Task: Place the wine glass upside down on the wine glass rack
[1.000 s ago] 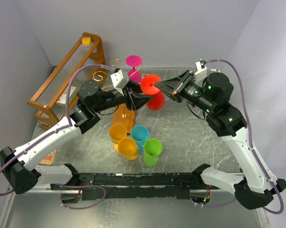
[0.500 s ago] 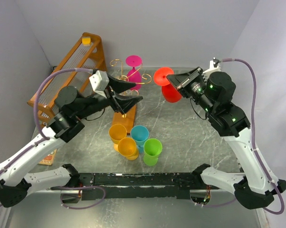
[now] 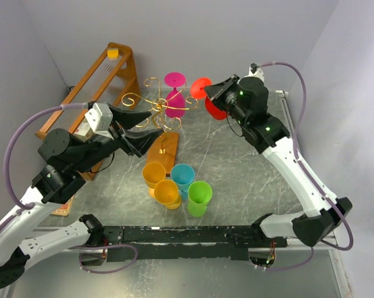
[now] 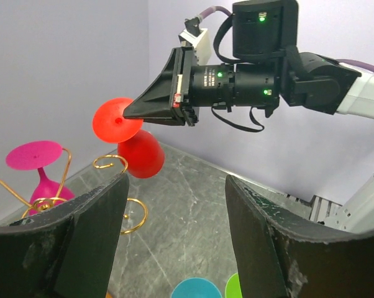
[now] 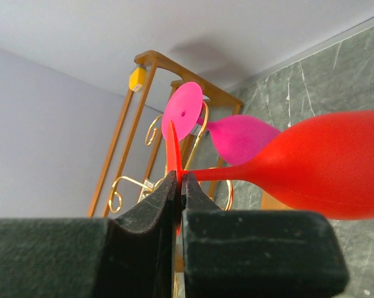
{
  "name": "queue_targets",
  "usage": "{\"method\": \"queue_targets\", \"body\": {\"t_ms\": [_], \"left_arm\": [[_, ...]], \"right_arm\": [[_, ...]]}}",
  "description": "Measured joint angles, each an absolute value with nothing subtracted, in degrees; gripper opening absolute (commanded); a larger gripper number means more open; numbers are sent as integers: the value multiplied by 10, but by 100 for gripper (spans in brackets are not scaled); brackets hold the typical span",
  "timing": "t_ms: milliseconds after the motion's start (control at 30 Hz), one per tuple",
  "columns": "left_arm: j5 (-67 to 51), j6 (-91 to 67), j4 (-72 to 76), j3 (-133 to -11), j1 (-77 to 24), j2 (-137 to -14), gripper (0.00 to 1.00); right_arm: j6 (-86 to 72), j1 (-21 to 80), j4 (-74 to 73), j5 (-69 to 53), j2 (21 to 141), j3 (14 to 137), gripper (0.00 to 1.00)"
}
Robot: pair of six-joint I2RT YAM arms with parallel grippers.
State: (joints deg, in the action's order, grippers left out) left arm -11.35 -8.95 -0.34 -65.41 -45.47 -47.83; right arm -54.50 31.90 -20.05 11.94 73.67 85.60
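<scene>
My right gripper (image 3: 210, 93) is shut on the thin foot of the red wine glass (image 3: 215, 112), held in the air and tilted, with its bowl (image 5: 327, 167) lower than the foot (image 4: 115, 119). The glass hangs just right of the wine glass rack (image 3: 157, 102), a gold wire tree on a small wooden base (image 3: 164, 151). A pink glass (image 3: 174, 93) hangs upside down on the rack. My left gripper (image 3: 157, 124) stands open and holds nothing, left of the rack. In the left wrist view its fingers (image 4: 94, 230) frame the table.
A slanted orange wooden shelf rack (image 3: 91, 93) stands at the back left with a yellow item (image 3: 113, 53) on top. Two orange cups (image 3: 154, 174), a blue cup (image 3: 182, 177) and a green cup (image 3: 199, 197) cluster in front of the rack's base.
My left gripper opened, let go of the red glass and drew back to the left. My right gripper carried the glass down and back toward the rack.
</scene>
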Motion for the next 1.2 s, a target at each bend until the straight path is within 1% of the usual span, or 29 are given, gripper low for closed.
{"method": "queue_targets", "body": {"t_ms": [200,733,1200], "left_arm": [[-101,-77,-21,-640,-455,-457,74],[-96,-77,-24,-618,-455,-420,74],[-96,-77,-24,-617,-455,-421,75]], "right_arm": [[-530,319,-165,99,777,856,0],[-520,319,-122,18,819,856,0],[-536,319,-109,-58,821,838,0]]}}
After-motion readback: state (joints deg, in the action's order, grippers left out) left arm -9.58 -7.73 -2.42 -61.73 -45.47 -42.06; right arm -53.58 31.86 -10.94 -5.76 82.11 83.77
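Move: The right hand holds the upside-down red wine glass and is taking it to the rack's free right-hand hook, about 6 cm to its left, 1 cm back and 5 cm lower. The hanging pink glass is some 10 cm left, 5 cm ahead and 7 cm lower; the rack's centre is roughly 15 cm left, 2 cm back and 7 cm lower. From the idle left hand the hook is about 13 cm ahead, 12 cm right and 8 cm lower. Still pinching the red glass by the stem just under its foot, the right hand carries it about 7 cm left and some 4 cm down to the rack's right-hand hook. It eases 2 cm forward early on, then slips partly back, the wrist turning nearly 20 degrees counter-clockwise and the fingers staying shut. The open, empty left hand drifts about 2 cm left and slightly back. ##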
